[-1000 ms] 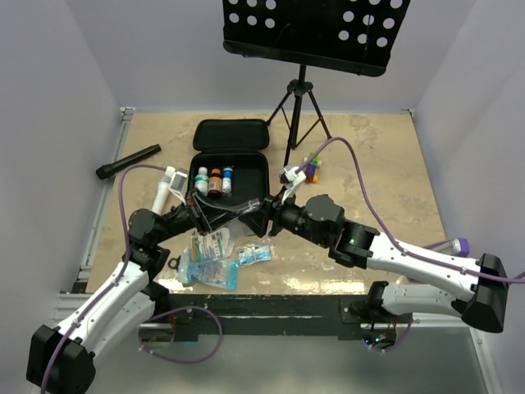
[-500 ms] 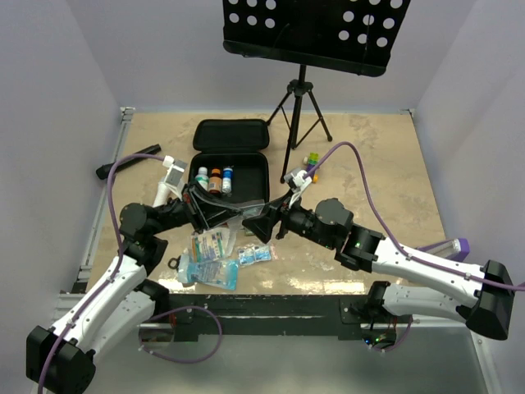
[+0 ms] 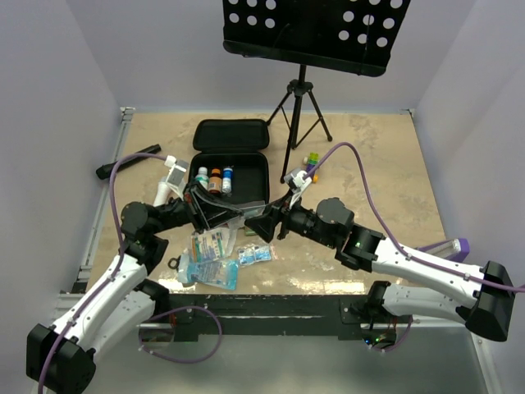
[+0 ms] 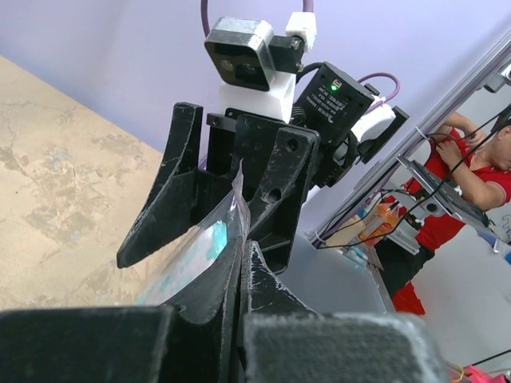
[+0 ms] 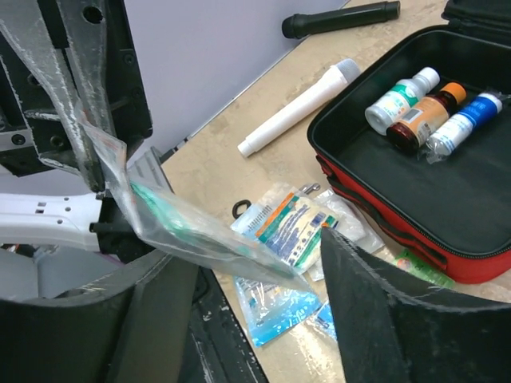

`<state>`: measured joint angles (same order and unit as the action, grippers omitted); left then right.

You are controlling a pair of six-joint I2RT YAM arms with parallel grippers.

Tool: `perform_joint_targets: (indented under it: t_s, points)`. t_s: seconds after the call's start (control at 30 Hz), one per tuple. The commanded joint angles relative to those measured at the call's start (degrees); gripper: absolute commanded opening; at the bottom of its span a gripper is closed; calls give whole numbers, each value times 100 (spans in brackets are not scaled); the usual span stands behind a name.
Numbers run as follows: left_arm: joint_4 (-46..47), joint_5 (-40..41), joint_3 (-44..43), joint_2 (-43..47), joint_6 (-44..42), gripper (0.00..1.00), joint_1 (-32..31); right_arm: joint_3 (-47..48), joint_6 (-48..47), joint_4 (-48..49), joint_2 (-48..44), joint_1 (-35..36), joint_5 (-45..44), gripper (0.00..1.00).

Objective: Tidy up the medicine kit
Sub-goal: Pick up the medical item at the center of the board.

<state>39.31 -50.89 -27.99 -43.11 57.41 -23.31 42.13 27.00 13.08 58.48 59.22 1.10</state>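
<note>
The medicine kit lies open, a red case with black lining, its lid folded back. Three small bottles lie inside. In front of the case my left gripper is shut on a clear packet with teal contents, held above the table. Facing it, my right gripper is open; the packet's free end hangs between its fingers, touched by neither.
Several flat packets and a black scissors loop lie in front of the case. A white tube and a black flashlight lie to its left. A music-stand tripod and small coloured items stand to its right.
The two grippers, close together over the case's front edge a second ago, are still so. The left keeps the clear packet; the right jaws stand wider.
</note>
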Motion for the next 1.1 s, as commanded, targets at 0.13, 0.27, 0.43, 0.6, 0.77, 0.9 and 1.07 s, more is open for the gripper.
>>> perform_joint_targets:
  t_s: [0.13, 0.27, 0.43, 0.6, 0.77, 0.9, 1.07]
  points:
    - [165, -87, -225, -83, -195, 0, -16, 120, -204, 283, -152, -7, 21, 39]
    - [51, 0, -260, -118, -309, 0, -16, 103, -178, 178, -275, -16, -31, 20]
    - [-528, 325, -418, -110, -756, 0, -16, 260, -108, -156, -320, -16, -207, 0]
    - [-2011, 1482, -742, 31, -1520, 29, -7, 480, 76, -490, -101, -16, -566, 0]
    - [-3884, 4178, -1331, 277, -2128, 100, -7, 875, 436, -938, 593, -77, -1173, 0]
    - [-5080, 6349, -1692, 435, -2278, 100, -7, 1279, 718, -1070, 1418, -472, -1340, 0]
    - [-5925, 6988, -1851, 321, -2322, 98, -7, 2087, 754, -1220, 2824, -1193, -1183, 0]
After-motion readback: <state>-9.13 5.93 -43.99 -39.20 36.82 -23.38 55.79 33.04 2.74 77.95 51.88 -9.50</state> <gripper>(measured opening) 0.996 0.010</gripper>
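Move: The right gripper stands part-open around the near end of the clear bag, whose middle lies about 4 cm to its left and 1 cm ahead, roughly level; the closed left gripper still holds the far end, the bag's middle some 4 cm to its right. From the right hand the case's middle is roughly 20 cm ahead, 10 cm left and 23 cm below, and the green packet about 5 cm ahead, 3 cm left and 26 cm down. Hold both hands nearly still while the right fingers shut on the clear bag, then open the left fingers wide to let go of it. Swing the left gripper away forward and left, about 12 cm and 11 cm, turning it some 60 degrees counter-clockwise. Carry the bag in the right gripper about 10 cm forward and 6 cm down towards the case, tipping the fingers downward and turning clockwise. ##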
